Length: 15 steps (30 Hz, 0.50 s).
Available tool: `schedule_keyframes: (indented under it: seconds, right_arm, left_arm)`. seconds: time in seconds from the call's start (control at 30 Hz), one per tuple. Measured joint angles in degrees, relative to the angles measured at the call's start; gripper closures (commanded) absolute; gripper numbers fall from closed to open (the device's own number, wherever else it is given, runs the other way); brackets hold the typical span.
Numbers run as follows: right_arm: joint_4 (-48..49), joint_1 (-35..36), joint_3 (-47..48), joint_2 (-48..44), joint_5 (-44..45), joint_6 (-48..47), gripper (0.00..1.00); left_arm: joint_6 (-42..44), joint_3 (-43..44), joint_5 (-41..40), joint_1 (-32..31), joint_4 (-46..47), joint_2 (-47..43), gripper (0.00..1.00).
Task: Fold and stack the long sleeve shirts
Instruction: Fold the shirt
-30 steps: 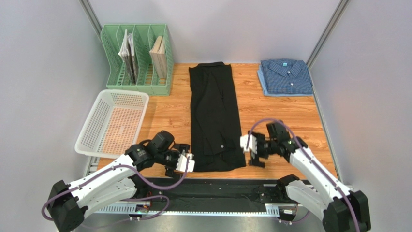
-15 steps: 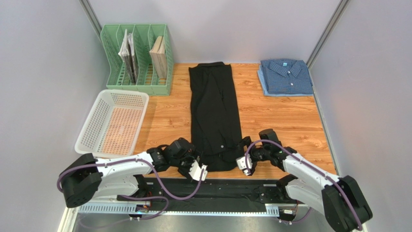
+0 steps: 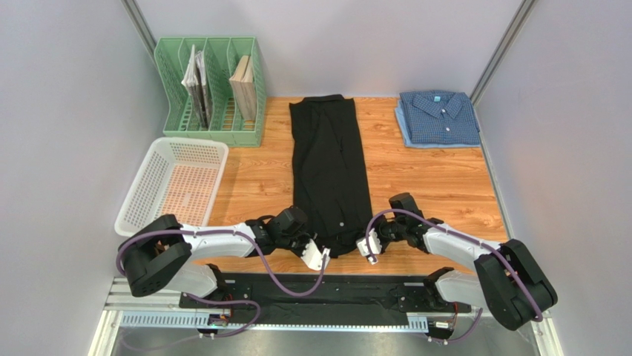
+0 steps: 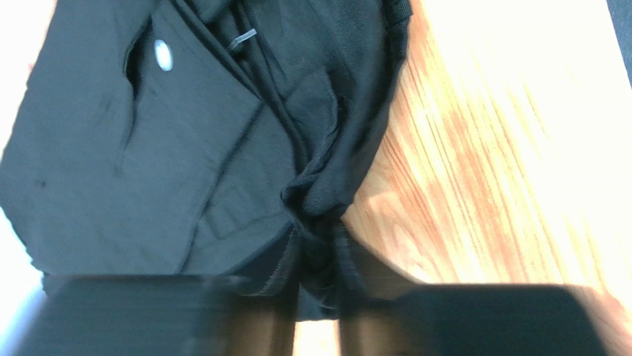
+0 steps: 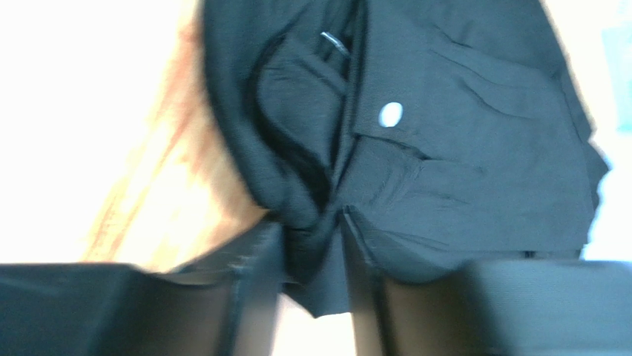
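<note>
A black shirt (image 3: 330,170) lies lengthwise down the middle of the wooden table, folded into a narrow strip with its collar at the far end. My left gripper (image 3: 317,256) pinches the near left corner of its hem, and black cloth (image 4: 320,222) is bunched between the fingers. At the near right corner my right gripper (image 3: 368,246) is shut on the hem too, with a fold of black fabric (image 5: 311,222) caught in its jaws. The blue checked shirt (image 3: 438,117) lies folded at the far right corner.
A white perforated basket (image 3: 172,187) stands on the left of the table. Behind it a green file rack (image 3: 211,93) holds books. Grey walls enclose the left, right and back sides. A black rail runs along the near edge.
Both arms moved inward and down onto the black shirt's near hem. Their jaws went from wide open to shut on the two hem corners, and the hem has bunched up slightly.
</note>
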Motion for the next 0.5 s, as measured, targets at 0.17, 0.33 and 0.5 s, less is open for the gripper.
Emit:
schedule_keyframes:
  seconds: [0.17, 0.33, 0.5]
  right_arm:
    - [-5.20, 0.70, 0.35, -2.32, 1.57, 1.70, 1.00]
    - [-14.19, 4.55, 0.33, -14.12, 2.71, 7.10, 1.00]
    - [-23.39, 11.41, 0.33, -28.79, 3.80, 16.06, 1.00]
  left_arm:
    - [-0.87, 0.83, 0.50, 0.00, -4.42, -0.74, 1.00]
    - [-4.09, 2.58, 4.00, -0.31, -13.38, -8.04, 1.00]
    - [-8.57, 2.60, 9.03, -2.12, -22.10, -20.15, 1.00]
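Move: Astride the near end of the folded black shirt, both grippers already have its hem between their half-shut fingers, the left one close to the left corner, the right one at the right corner some 18 cm across. The shirt's white button lies about 5 cm ahead and 9 cm right of the left hand, 5 cm ahead and 8 cm left of the right. The white basket stands some 37 cm left and 14 cm ahead of the left hand; the blue shirt stack about 36 cm ahead and 20 cm right of the right hand. Closing the rest of the way, both grippers pinch the bunched hem of the black shirt close to the table. They then draw it back towards the bases and lift it together, the left about 6 cm back, 5 cm up and slightly left, tilting some 10 degrees, the right about 7 cm back and 4 cm up. ##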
